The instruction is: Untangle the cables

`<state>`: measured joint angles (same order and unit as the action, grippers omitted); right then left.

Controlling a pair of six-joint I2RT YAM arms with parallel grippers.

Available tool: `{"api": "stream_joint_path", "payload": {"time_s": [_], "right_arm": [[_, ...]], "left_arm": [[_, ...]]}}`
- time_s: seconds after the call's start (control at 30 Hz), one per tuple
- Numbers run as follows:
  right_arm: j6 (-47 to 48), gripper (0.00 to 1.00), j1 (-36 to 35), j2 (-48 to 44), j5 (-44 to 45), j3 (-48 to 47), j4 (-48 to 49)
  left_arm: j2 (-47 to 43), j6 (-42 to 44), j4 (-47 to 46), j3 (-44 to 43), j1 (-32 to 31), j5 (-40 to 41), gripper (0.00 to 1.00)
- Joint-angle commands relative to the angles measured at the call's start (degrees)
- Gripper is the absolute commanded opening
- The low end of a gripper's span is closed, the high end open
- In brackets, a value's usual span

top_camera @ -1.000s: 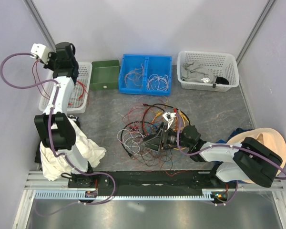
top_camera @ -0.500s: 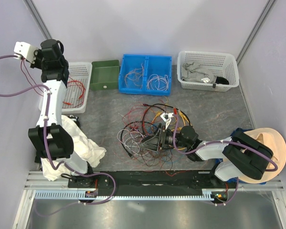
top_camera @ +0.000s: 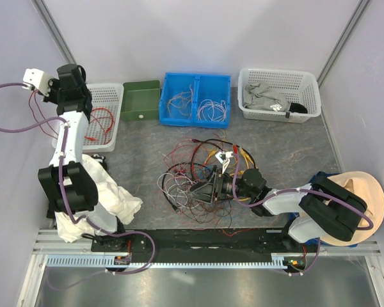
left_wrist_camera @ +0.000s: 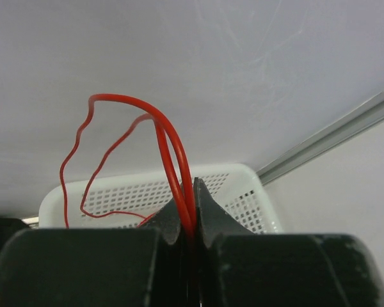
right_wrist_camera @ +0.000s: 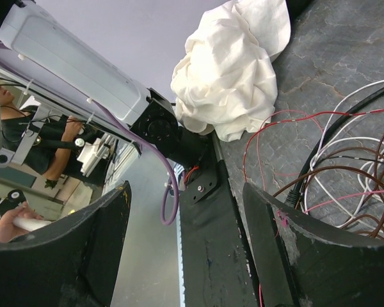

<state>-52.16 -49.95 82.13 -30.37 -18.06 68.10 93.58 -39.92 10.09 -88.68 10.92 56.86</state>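
The cables (top_camera: 201,169) lie in a tangled heap of red, black, white and orange wires at the middle of the table. My left gripper (top_camera: 70,80) is raised at the far left beside a white basket (top_camera: 112,96). It is shut on a doubled red cable (left_wrist_camera: 160,128), pinched between the jaws of this left gripper (left_wrist_camera: 187,192). The cable's ends trail down into the basket (left_wrist_camera: 237,185). My right gripper (top_camera: 201,190) hovers above the heap. In the right wrist view the right gripper (right_wrist_camera: 185,217) is open, with wires (right_wrist_camera: 345,166) beside its right finger (right_wrist_camera: 288,249) and none between the jaws.
At the back stand a green bin (top_camera: 141,100), a blue bin (top_camera: 196,121) holding sorted wires, and a white basket (top_camera: 280,112) with cloths. A white cloth (top_camera: 112,195) lies near the left arm's base. A beige object (top_camera: 371,192) sits at the right edge.
My left arm has swung to the left with the red cable in its jaws. The right gripper has shifted slightly above the heap and stays open.
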Motion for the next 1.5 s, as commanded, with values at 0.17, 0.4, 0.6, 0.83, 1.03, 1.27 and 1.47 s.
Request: {"api": "stream_joint_path", "payload": {"time_s": [0.17,0.4,0.6,0.83,1.03,1.27,1.47], "right_arm": [[5.1,0.79,-0.2,-0.4,-0.8,-3.6,-3.8],[4.0,0.78,-0.2,1.8,-1.3,-4.3,-2.4],[3.7,0.79,-0.2,0.0,-1.1,-4.3,-2.8],[4.4,0.78,-0.3,-2.8,-0.8,-4.8,-5.3],[6.1,0.79,-0.4,-6.1,0.0,-4.9,-8.3],[16.5,0.79,-0.4,-17.0,5.0,-9.0,-26.2],[24.8,0.80,-0.5,-26.5,16.1,-12.5,-41.2]], "left_arm": [[9.2,-5.8,2.1,1.2,0.8,-2.7,0.02],[14.6,-5.9,13.5,-5.9,1.5,-15.8,0.43],[12.7,-6.8,17.5,-5.9,1.4,-25.5,0.62],[6.9,-6.5,20.0,-1.1,0.9,-40.3,0.76],[-2.1,-4.4,16.9,7.1,-2.7,-48.2,0.77],[-18.8,-0.1,6.7,19.4,-22.9,-43.5,0.78],[-29.9,1.4,2.7,30.3,-43.1,-34.5,0.84]]}}
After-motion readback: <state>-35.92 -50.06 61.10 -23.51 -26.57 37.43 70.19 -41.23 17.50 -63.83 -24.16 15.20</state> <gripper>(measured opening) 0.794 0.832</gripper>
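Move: I still hold the red cable high in my left hand. The middle of the white basket is about 7 cm to this hand's right, level with it fore and aft and some 27 cm below, with one red cable already in it. The green bin stands about 27 cm right and 5 cm farther out; the cable pile lies roughly 49 cm right and 23 cm back. From my right hand the basket is about 28 cm ahead and 37 cm left. My left hand sinks about 17 cm towards the white basket, easing slightly forward while its fingers tip down and open wide to let go of the red cable. Emptied, it sweeps some 30 cm right towards the pile, drawing back and rising, and swings clockwise from pointing left to pointing forward. Late on, my open right hand lifts about 6 cm above the pile. ##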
